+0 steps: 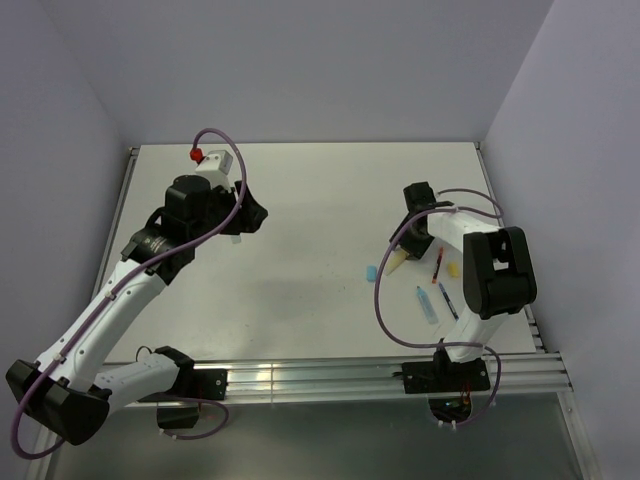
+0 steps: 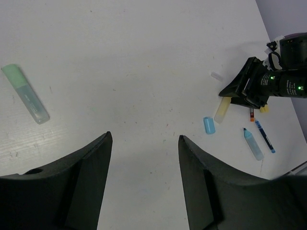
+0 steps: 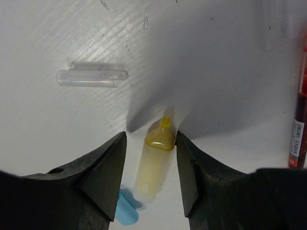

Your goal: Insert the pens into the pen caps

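Note:
An uncapped yellow pen (image 3: 154,163) lies on the white table with its tip pointing away. My right gripper (image 3: 151,136) is open and straddles it: the right finger is almost at its collar and a gap remains on the left. A light blue cap (image 3: 125,213) lies by its rear end. From above, the yellow pen (image 1: 398,260), light blue cap (image 1: 371,271), red pen (image 1: 438,265), yellow cap (image 1: 455,268), light blue pen (image 1: 427,303) and dark blue pen (image 1: 447,300) lie close together. My left gripper (image 2: 144,136) hangs open and empty above bare table. A green pen (image 2: 26,93) with its cap on lies at far left.
A clear cap (image 3: 91,78) lies beyond the yellow pen to the left. The red pen (image 3: 300,129) runs along the right edge of the right wrist view. The table's raised rim (image 1: 535,320) is close on the right, and a metal rail (image 1: 330,380) borders the near side.

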Controlling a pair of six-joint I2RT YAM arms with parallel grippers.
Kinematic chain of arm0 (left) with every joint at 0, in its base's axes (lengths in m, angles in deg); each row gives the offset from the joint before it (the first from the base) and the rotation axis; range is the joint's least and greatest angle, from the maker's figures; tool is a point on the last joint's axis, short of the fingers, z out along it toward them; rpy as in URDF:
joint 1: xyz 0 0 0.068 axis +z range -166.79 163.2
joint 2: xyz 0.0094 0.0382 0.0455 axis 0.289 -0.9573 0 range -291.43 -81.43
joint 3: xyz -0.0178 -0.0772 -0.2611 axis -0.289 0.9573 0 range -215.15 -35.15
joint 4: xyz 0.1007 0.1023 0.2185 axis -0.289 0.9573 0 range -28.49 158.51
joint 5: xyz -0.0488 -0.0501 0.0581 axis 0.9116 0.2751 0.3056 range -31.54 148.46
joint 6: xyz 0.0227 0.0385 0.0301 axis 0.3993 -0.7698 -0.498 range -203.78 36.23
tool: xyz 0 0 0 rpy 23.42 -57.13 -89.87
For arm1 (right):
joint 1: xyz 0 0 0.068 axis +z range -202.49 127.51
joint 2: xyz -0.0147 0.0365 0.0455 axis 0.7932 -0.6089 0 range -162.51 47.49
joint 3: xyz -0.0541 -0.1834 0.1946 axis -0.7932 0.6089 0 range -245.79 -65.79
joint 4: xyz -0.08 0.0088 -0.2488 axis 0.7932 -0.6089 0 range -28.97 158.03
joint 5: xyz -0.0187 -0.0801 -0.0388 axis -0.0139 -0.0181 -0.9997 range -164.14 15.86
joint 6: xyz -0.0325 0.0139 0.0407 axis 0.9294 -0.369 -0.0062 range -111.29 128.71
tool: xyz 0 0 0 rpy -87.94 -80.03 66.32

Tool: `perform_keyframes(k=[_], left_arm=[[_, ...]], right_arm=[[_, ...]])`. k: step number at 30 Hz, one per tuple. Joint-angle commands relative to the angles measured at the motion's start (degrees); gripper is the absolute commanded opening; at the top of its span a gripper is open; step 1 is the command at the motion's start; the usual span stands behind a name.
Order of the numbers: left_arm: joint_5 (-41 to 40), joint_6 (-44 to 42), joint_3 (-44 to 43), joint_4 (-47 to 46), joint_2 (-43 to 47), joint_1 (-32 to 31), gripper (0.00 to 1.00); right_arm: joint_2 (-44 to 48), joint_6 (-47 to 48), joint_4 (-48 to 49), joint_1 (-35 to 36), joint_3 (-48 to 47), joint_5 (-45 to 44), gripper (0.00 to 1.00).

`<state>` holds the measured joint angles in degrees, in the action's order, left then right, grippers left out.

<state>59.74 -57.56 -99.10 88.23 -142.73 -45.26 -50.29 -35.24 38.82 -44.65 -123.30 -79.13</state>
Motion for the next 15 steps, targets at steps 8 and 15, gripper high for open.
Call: perform_keyframes(k=[8, 15], left_arm=[[2.15, 0.33, 0.57, -3.17, -0.57, 0.96, 0.62], [4.34, 0.68, 0.84, -3.69, -1.54, 1.57, 0.62]], right_arm=[[-2.94, 2.55, -1.55, -0.19, -1.55, -3.00, 0.45], [-2.60, 3.69, -1.38, 1.13, -0.76, -3.71, 0.28]])
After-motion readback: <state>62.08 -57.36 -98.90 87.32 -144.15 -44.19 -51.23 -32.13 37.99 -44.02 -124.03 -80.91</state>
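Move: The yellow pen lies almost under the right hand, its nib end between the open fingers; its middle is about 3 cm back, 2 cm left and 1 cm below. The clear cap is some 4 cm ahead and 4 cm left of that hand, the blue cap roughly 9 cm left and 5 cm back, the red pen about 9 cm right and 3 cm back. From the left hand, the yellow pen lies around 35 cm right, 1 cm ahead and 27 cm below. The yellow pen is pinched just behind its nib: the right hand's fingers, pointing steeply down at the table, close from about half open to a third and come to bear on both sides of the shoulder. The hand all but stays in place, easing under half a centimetre to its right and down with a turn of about 5 degrees. ##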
